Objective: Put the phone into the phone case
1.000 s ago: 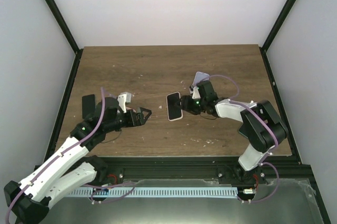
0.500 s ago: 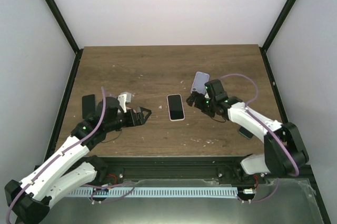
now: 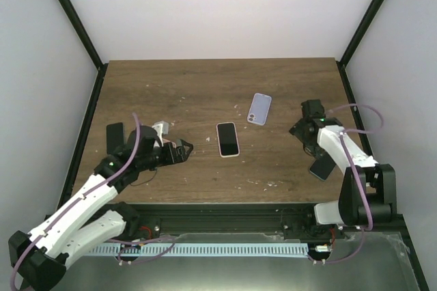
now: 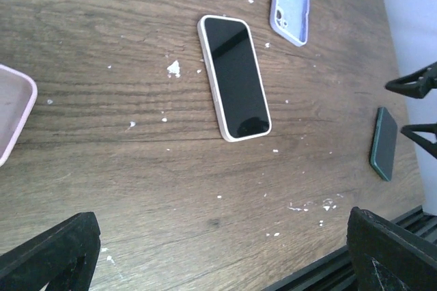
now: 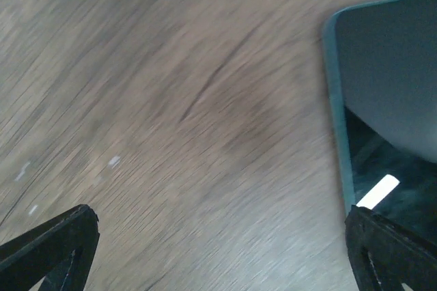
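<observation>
A phone [image 3: 228, 139] with a white rim and dark screen lies flat near the table's middle, also in the left wrist view [image 4: 234, 77]. The lavender phone case [image 3: 259, 108] lies empty just beyond it to the right [image 4: 291, 1]. My left gripper [image 3: 183, 149] hovers left of the phone, open and empty [image 4: 218, 257]. My right gripper [image 3: 304, 137] is well right of the phone, open over bare wood [image 5: 218, 250], holding nothing.
A teal phone [image 3: 319, 168] lies near the right front edge, right beside my right gripper [image 5: 389, 113]. A pink case [image 4: 13, 110] lies left of the white phone, under my left arm. The black frame rail [image 3: 225, 212] borders the front edge.
My right gripper opened, left the white-rimmed phone and swung back to the right, uncovering the lavender case. The phone stays where it lay. My left arm has barely moved.
</observation>
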`<state>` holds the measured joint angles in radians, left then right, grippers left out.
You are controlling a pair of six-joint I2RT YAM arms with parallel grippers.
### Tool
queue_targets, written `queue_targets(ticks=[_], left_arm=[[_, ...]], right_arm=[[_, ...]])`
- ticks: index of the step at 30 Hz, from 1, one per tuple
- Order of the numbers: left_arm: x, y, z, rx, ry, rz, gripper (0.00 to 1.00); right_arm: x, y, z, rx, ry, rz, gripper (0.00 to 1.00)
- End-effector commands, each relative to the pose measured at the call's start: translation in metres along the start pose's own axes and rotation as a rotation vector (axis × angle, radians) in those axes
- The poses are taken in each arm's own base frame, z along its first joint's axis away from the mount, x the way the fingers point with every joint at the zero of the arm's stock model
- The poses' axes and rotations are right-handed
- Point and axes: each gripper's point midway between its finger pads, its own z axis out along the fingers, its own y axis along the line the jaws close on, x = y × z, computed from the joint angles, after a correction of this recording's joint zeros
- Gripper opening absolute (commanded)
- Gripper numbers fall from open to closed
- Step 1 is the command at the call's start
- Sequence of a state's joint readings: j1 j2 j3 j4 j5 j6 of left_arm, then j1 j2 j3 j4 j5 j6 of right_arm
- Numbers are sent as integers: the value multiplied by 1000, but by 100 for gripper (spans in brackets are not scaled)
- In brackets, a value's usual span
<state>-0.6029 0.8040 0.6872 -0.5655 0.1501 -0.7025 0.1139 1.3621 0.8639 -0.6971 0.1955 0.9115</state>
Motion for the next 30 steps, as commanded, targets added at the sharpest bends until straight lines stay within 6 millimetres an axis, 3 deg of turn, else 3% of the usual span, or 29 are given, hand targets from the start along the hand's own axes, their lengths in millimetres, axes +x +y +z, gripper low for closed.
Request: queue_targets(ticks=[1,6,11,15,21,24,30], left_arm=[[3,13,4,-63,20,-35,100],[8,25,12,-110,49,-85,100],[4,24,16,-100,41,-97,100],[-2,21,19,-102,38,-103,100],[-5,19,29,-121,82,-92,100],[-7,20,33,-132,78,-101,100],[-12,53,43,-253,51,-208,100]], right_arm=[[-26,-60,7,204,-46,109,100],[-34,-117,15,310,-10,277,100],[-38,-136,17,343,-8,320,100],[-34,-140,22,344,2,324,100],[-34,-109,46,163,50,222,100],[-26,-110,54,174,94,213,100],[-9,-103,69,116,148,169,100]])
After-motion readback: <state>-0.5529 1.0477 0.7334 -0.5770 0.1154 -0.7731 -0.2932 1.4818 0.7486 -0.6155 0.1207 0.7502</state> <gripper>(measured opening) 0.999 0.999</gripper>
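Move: The dark phone with the teal edge lies about 11 cm to the right of the open right hand, some 7 cm back and 8 cm below. On the same table, the lilac case is roughly 16 cm ahead and 17 cm left, and the phone in the white case is about 32 cm left and 2 cm ahead. From the left hand, the dark phone is some 59 cm right, 2 cm ahead and 18 cm below. The open right hand sweeps right and back about 12 cm, then sinks over the dark phone; left hand lowers 5 cm. ##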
